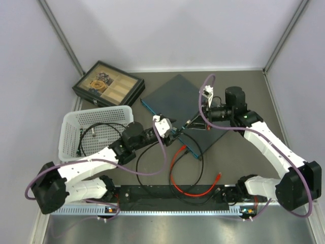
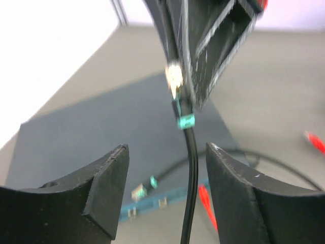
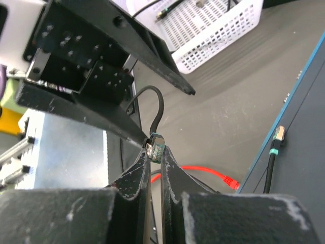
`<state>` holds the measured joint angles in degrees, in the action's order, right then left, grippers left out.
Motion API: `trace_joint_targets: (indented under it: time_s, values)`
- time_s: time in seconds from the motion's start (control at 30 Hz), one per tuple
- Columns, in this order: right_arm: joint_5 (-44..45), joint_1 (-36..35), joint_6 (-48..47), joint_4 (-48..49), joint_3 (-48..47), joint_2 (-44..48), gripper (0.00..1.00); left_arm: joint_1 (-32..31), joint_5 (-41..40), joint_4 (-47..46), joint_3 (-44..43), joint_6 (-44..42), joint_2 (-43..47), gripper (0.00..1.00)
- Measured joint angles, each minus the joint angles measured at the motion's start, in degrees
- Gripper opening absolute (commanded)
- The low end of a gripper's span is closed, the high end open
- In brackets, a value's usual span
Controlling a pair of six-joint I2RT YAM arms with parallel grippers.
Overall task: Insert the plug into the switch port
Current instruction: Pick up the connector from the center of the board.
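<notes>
The switch (image 1: 195, 104) lies flat mid-table, its teal port edge (image 1: 167, 127) facing front left. My right gripper (image 3: 156, 152) is shut on the plug (image 3: 157, 145), a clear connector with a teal boot on a black cable, and holds it high above the switch's teal edge (image 3: 292, 112). Directly opposite, my left gripper (image 2: 167, 147) is open. The black cable (image 2: 192, 168) runs between its fingers without touching either, up to the plug (image 2: 183, 114). In the top view the left gripper (image 1: 171, 131) and right gripper (image 1: 189, 123) almost meet over the port edge.
Another black cable's plug (image 3: 278, 136) sits at the switch edge. A red cable (image 1: 188, 190) and black cable loops (image 1: 147, 173) lie in front of the switch. A white basket (image 1: 71, 127) stands at the left, a black compartment box (image 1: 106, 84) behind it.
</notes>
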<state>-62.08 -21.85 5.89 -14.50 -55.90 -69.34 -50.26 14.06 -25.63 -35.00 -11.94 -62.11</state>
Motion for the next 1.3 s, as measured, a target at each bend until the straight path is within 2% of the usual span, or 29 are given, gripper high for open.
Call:
trace_joint_targets:
  time_s: [0.17,0.23,0.3,0.5,0.53,0.63,0.67,0.8,0.9,0.93,1.03,1.1,1.23,1.3]
  values:
    - [2.58,-0.17,6.19,5.33,1.81,1.84,0.00,-1.29,-0.02,-9.60,0.00,0.92,-4.50,0.50]
    - [3.39,-0.17,8.13,6.93,2.45,2.29,0.00,-1.86,-0.20,-11.65,0.00,1.27,-6.01,0.40]
    - [4.42,-0.17,10.12,8.61,3.32,2.82,0.00,-2.36,-0.66,-12.63,0.00,1.64,-6.82,0.34]
    - [7.08,-0.20,14.82,12.28,4.90,3.93,0.00,-3.37,-4.63,-16.68,1.62,1.77,-6.95,0.29]
    - [7.43,-0.20,15.37,12.61,4.94,4.02,0.00,-3.50,-5.25,-17.14,2.01,1.77,-6.91,0.19]
    - [8.15,-0.31,17.44,14.12,5.79,4.37,0.00,-3.78,-7.58,-18.40,2.91,1.70,-6.67,0.13]
    - [8.44,-0.42,18.27,14.73,6.29,4.46,0.00,-3.80,-7.85,-18.47,3.06,1.68,-6.58,0.01]
    - [9.01,-0.55,20.90,16.79,7.48,4.48,0.00,-4.13,-8.83,-18.93,3.65,1.55,-6.38,0.00]
    - [9.44,-0.55,22.23,17.81,8.02,4.55,0.14,-4.24,-9.53,-18.67,3.74,1.55,-6.10,0.00]
    - [9.81,-0.57,22.45,18.12,8.26,4.70,0.26,-4.24,-9.86,-18.34,3.72,1.55,-5.79,0.00]
    - [12.11,-0.98,22.16,17.35,8.39,5.79,0.43,-4.44,-12.48,-13.66,3.56,1.53,-2.91,0.00]
    - [14.62,-0.59,20.98,15.76,8.37,7.15,0.50,-3.91,-14.23,-6.71,1.49,1.46,-0.22,0.00]
    - [18.91,1.49,18.25,12.41,8.31,9.20,0.73,-2.27,-17.11,9.11,-7.56,1.84,2.47,0.00]
    - [22.77,3.43,16.55,10.16,8.26,10.05,0.78,-1.31,-18.14,15.63,-10.58,2.67,3.91,0.00]
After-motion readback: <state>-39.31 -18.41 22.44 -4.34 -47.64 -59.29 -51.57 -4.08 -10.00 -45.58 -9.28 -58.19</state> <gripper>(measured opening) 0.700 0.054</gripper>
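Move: The connector is still pinched in the right gripper's closed fingertips, about 1 cm to the left of that hand's point and level with it. From the open left gripper it lies roughly 4 cm to the right, 1 cm ahead and 1 cm higher. The second connector lies on the switch, some 18 cm below the left gripper, about 5 cm ahead and 4 cm right; the red plug, at table height, is about 5 cm back and 5 cm right. Bring the left gripper some 3 cm to the right towards the held connector, rising slightly, and shut its fingers on the cable just behind the connector while the right hand eases forward and up. Then open the right fingers to let go and draw that hand forward and right, turning it clockwise; lift the left hand about 4 cm, going left and forward. ##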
